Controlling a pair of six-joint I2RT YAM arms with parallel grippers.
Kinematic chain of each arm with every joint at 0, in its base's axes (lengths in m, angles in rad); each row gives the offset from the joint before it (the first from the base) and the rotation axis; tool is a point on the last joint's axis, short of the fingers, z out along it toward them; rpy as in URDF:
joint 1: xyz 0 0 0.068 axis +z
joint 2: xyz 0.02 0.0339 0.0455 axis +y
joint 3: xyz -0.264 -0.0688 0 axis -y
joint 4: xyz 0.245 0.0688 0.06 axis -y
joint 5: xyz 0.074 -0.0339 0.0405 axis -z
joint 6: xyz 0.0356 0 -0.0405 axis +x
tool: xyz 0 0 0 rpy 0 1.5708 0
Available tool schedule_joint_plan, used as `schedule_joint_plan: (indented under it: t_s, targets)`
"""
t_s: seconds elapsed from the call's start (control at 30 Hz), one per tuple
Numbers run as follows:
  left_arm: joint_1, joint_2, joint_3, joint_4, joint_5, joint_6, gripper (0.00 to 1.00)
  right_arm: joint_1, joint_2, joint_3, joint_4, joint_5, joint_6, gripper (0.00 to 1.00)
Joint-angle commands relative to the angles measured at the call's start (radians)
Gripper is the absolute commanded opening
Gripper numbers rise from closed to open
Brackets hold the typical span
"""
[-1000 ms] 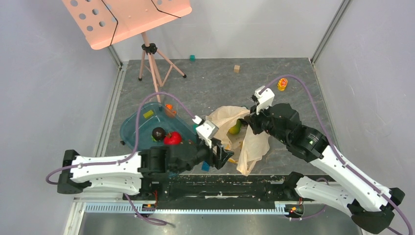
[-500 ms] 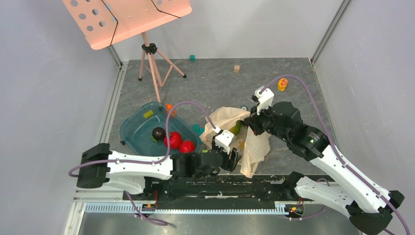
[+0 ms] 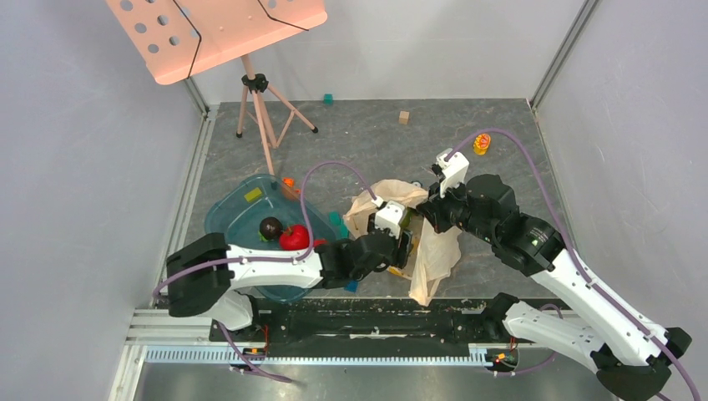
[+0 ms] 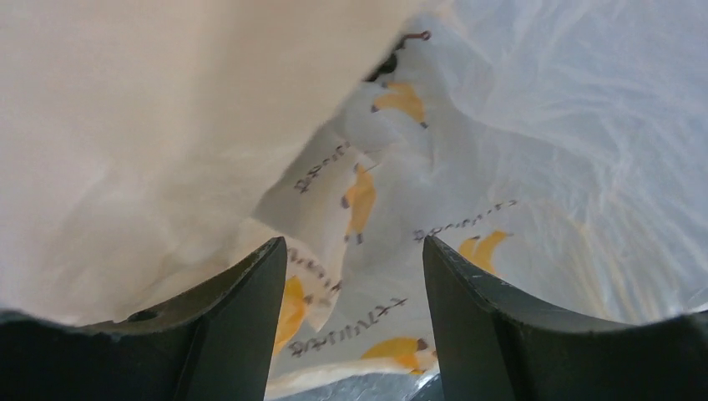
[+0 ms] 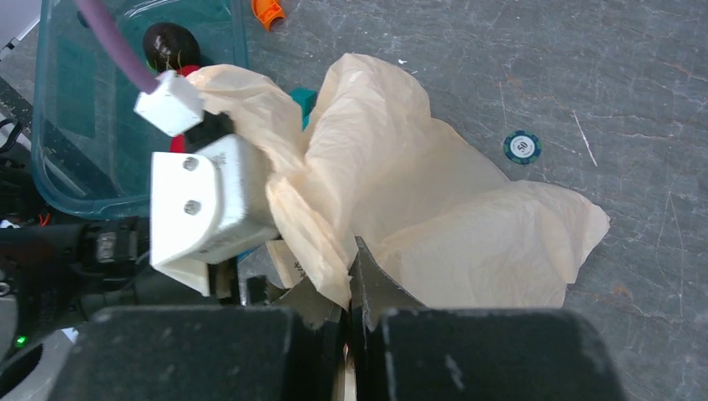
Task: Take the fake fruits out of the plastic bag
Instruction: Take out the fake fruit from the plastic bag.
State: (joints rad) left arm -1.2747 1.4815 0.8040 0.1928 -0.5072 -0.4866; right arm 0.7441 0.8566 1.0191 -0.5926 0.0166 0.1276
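Observation:
The peach plastic bag lies crumpled right of the teal tray. My right gripper is shut on an edge of the plastic bag and holds it up. My left gripper reaches into the bag's mouth. In the left wrist view its fingers stand open with only banana-printed plastic between them. A red apple and a round dark fruit sit in the tray. A yellow-green fruit shows inside the bag.
A pink music stand on a tripod stands at the back left. Small blocks, a yellow toy, an orange toy and a poker chip lie on the grey floor. Walls enclose the cell.
My left arm has swung right and forward from beside the tray, pushing its gripper into the bag's mouth. The right gripper has kept its hold on the bag.

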Motion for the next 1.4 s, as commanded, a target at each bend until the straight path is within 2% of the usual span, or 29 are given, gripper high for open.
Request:
schedule_joint_plan:
  t_s: [0.0, 0.17, 0.47, 0.73, 1.0, 1.37]
  targets:
    - [0.000, 0.057, 0.116, 0.112, 0.060, 0.047, 0.67, -0.004, -0.002, 0.033, 0.032, -0.051, 0.017, 0.00]
    - [0.006, 0.131, 0.177, 0.121, 0.046, 0.076, 0.66, -0.002, 0.007, 0.034, 0.039, -0.062, 0.021, 0.00]
    - [0.077, 0.204, 0.160, 0.167, 0.001, 0.075, 0.67, -0.003, 0.007, 0.021, 0.058, -0.070, 0.041, 0.00]
    - [0.159, 0.245, 0.153, 0.187, -0.050, 0.073, 0.79, -0.003, 0.017, 0.001, 0.068, -0.054, 0.069, 0.00]
    - [0.199, 0.284, 0.180, 0.205, -0.064, 0.075, 0.99, -0.003, 0.008, -0.028, 0.097, -0.096, 0.082, 0.00]
    - [0.208, 0.361, 0.228, 0.340, -0.027, 0.130, 1.00, -0.003, 0.048, -0.044, 0.140, -0.234, 0.085, 0.00]
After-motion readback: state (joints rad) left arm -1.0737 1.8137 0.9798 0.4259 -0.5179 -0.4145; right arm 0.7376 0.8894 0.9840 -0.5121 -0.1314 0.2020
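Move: The left hand is already inside the bag, with the green fruit some 11 cm ahead, 2 cm to its right and about 8 cm below it. The bag rim in the right fingers is about 2 cm ahead, 7 cm to the left hand's right and 14 cm higher; outside the bag, a teal block lies level with the fruit and about 19 cm to the left of it. From the right hand the fruit is roughly 8 cm ahead, 4 cm left and 22 cm down. The left hand first shifts about 5 cm to its right and rises a little inside the bag, then pushes forward to some 11 cm beyond its start, coming back left on the way and sinking about 5 cm from its high point towards the green fruit, while turning some 10 degrees counter-clockwise and spreading its part-open fingers wide. The right hand keeps its shut pinch on the bag rim, holding the mouth up, and near the end drifts 2 to 3 cm left with a slight twist. ##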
